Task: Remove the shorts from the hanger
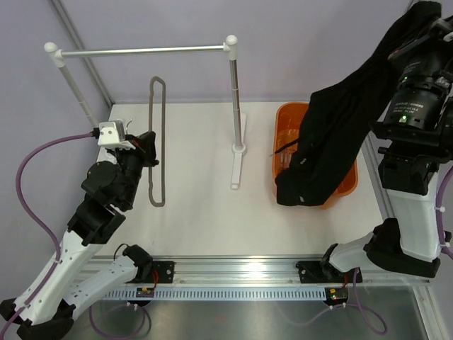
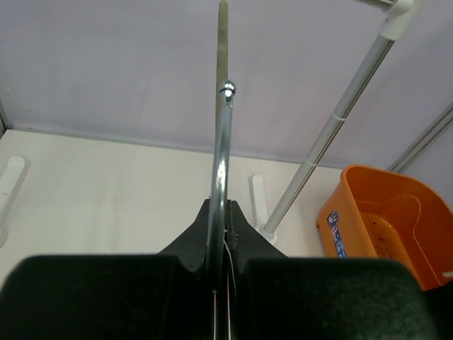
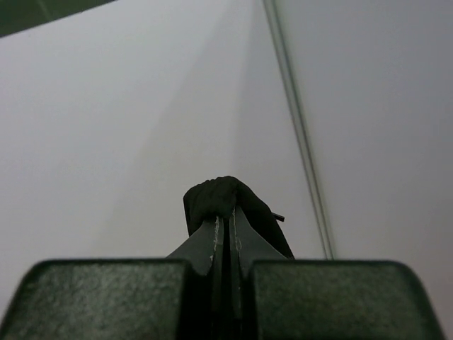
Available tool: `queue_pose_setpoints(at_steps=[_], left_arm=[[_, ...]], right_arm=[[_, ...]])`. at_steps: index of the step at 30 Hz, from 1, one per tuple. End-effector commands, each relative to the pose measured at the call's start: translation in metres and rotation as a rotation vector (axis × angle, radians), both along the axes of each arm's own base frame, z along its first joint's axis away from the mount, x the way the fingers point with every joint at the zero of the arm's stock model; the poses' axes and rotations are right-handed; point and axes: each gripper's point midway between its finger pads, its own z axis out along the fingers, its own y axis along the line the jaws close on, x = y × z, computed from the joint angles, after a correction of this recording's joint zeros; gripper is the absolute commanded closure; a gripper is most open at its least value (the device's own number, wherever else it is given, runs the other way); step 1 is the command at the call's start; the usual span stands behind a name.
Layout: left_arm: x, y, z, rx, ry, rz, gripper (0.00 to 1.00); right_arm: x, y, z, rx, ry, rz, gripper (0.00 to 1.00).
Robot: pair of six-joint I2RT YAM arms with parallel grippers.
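Observation:
The hanger, a thin grey-brown loop, hangs free of any fabric over the left of the table. My left gripper is shut on its side. In the left wrist view the fingers pinch the hanger's shiny wire stem. The black shorts hang in a long drape from my right gripper, raised high at the far right. Their lower end dangles over the orange tub. In the right wrist view the gripper is shut on a bunch of the black fabric.
A silver rail with white joints spans the back left. Its right post stands on a white foot mid-table, also in the left wrist view. The orange tub stands right of that post. Purple walls close the back.

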Motion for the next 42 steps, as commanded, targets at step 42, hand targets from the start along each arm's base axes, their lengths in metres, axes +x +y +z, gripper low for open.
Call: queue_pose_setpoints(at_steps=[42], left_arm=[[-0.013,-0.021,-0.054,0.022,0.102,-0.143,1.00]], right_arm=[[0.114,-0.030,-0.266,0.214,0.345,-0.111,1.00]])
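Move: Ahead of the raised right hand, which holds the shorts by one end, the middle of the orange basket lies about 15 cm farther out, roughly level with it sideways and some 58 cm below. The rack's right post stands about as far ahead but some 26 cm to the left, its middle around 40 cm down. From the left hand, still holding the empty hanger, the basket is about 12 cm ahead, 48 cm to the right and 30 cm lower. Swinging the held shorts out over the basket, the right hand first rises slightly, then reaches about 13 cm forward and finally drops fast, some 25 cm, towards the basket, its wrist tipping down; the fingers stay shut on the cloth. Meanwhile the left hand sinks about 7 cm, tipping down slightly, and keeps its pinch on the hanger. ##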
